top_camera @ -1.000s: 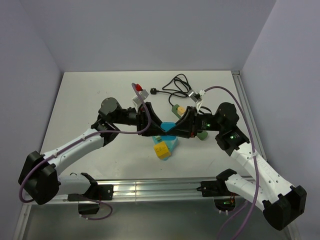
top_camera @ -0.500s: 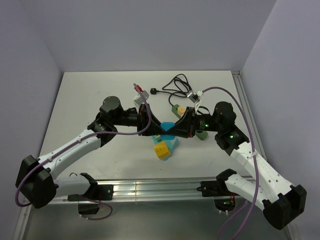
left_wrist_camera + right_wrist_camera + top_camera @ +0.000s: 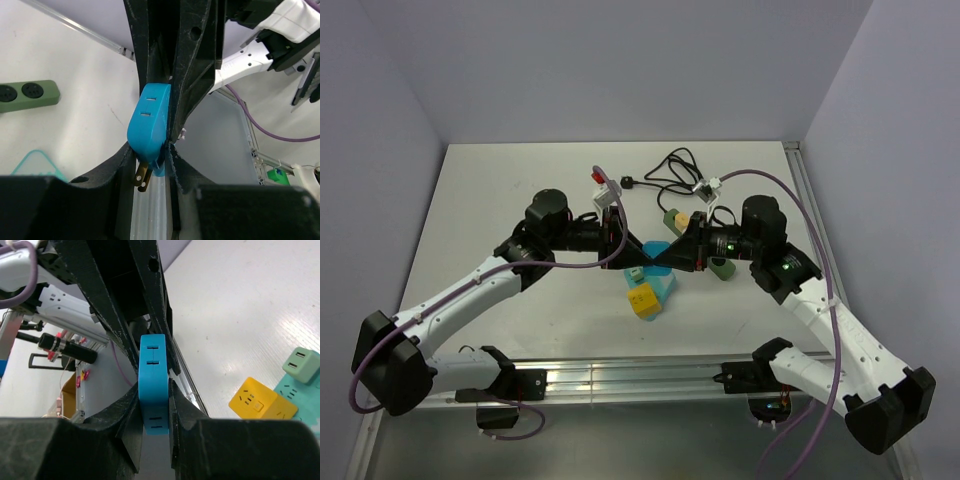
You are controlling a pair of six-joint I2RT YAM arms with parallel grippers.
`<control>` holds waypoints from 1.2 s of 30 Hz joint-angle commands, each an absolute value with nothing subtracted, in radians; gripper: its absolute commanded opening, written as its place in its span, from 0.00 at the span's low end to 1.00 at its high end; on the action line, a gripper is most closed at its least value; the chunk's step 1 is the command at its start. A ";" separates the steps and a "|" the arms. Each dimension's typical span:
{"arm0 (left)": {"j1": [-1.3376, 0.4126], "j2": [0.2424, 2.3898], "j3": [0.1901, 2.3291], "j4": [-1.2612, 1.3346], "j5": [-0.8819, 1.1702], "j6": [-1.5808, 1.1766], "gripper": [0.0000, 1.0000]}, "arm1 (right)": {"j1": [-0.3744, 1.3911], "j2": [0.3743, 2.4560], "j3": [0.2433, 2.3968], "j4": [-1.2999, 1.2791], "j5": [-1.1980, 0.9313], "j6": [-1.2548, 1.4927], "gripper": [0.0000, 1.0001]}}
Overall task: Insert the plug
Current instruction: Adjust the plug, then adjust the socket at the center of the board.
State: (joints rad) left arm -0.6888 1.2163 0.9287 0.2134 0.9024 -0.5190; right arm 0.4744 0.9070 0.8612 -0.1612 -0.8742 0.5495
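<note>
A blue plug point(image 3: 150, 120) with two brass prongs point(image 3: 142, 177) is held in the air between both grippers, above the middle of the table point(image 3: 480, 200). My left gripper point(image 3: 151, 150) is shut on its prong end. The right gripper point(image 3: 154, 390) is shut on the same blue plug point(image 3: 152, 385), whose slotted faces show there. From above, the left gripper point(image 3: 636, 258) and right gripper point(image 3: 662, 256) meet tip to tip, with much of the blue plug point(image 3: 658, 249) showing. A dark green power strip point(image 3: 721, 268) lies under the right wrist.
A yellow cube socket point(image 3: 643, 298) rests against a teal tray point(image 3: 667, 289) just below the grippers. A pale green adapter point(image 3: 675, 217) and a coiled black cable point(image 3: 665, 170) lie farther back. The metal rail point(image 3: 620, 375) runs along the near edge.
My left gripper has closed onto the blue plug. Both wrists have drawn slightly closer together and a little toward the back of the table.
</note>
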 commanded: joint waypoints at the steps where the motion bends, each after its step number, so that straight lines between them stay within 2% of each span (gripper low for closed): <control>1: -0.683 1.223 0.969 0.158 0.850 -0.420 0.00 | 0.466 0.920 0.925 -0.245 -0.756 0.577 0.00; 7: -0.680 1.232 0.963 0.163 0.856 -0.419 0.00 | 0.466 0.931 0.925 -0.258 -0.753 0.581 0.00; 8: -0.680 1.233 0.963 0.161 0.861 -0.417 0.09 | 0.466 0.928 0.925 -0.256 -0.755 0.581 0.00; 9: -0.678 1.233 0.962 0.158 0.867 -0.413 0.23 | 0.466 0.928 0.927 -0.256 -0.756 0.580 0.00; 10: -0.678 1.232 0.960 0.156 0.864 -0.411 0.38 | 0.466 0.928 0.930 -0.258 -0.756 0.580 0.00; 11: -0.677 1.221 0.954 0.158 0.855 -0.411 0.59 | 0.466 0.927 0.933 -0.268 -0.753 0.578 0.00; 14: -0.660 1.184 0.922 0.170 0.832 -0.419 0.81 | 0.465 0.934 0.956 -0.322 -0.724 0.560 0.00; 16: -0.632 1.163 0.897 0.161 0.822 -0.419 0.88 | 0.462 0.943 0.988 -0.388 -0.697 0.534 0.00; 22: -0.581 1.095 0.853 0.109 0.697 -0.428 0.98 | 0.462 1.043 1.077 -0.564 -0.640 0.509 0.00; 27: -0.580 1.049 0.819 0.054 0.577 -0.463 0.99 | 0.474 1.086 1.123 -0.670 -0.549 0.482 0.00; 32: -0.589 1.011 0.730 0.109 0.606 -0.522 0.97 | 0.476 1.066 1.108 -0.716 -0.453 0.462 0.00; 35: -0.681 1.012 0.748 0.017 0.433 -0.470 0.98 | 0.472 1.054 1.034 -0.670 -0.450 0.474 0.00; 36: -0.762 1.017 0.756 -0.026 0.379 -0.442 0.99 | 0.472 1.054 1.004 -0.669 -0.437 0.471 0.00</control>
State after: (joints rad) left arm -0.6498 1.0298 0.7345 0.0315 0.5243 -0.4816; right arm 0.4690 1.0809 1.0485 -0.6834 -0.4862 0.4847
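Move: The blue plug is pinched in the air by both grippers, about 1 cm right of the left hand point and 1 cm left of the right one, level with both. Some 24 cm below, the turquoise block lies roughly 6 cm ahead of the left hand and 1 cm to its right. From that hand the yellow plug sits about 1 cm ahead and 2 cm left, the green plug 8 cm ahead and 3 cm left, both some 22 cm down. Ease both grippers forward and down together with the blue plug, then open the left fingers wide and draw that hand leftward off it, about 5 cm, still going forward before it sinks and swings counter-clockwise. Keep the right pinch and carry the plug some 7 cm down, also forward and to the right, fingertips dipping and turning clockwise about 20 degrees. ##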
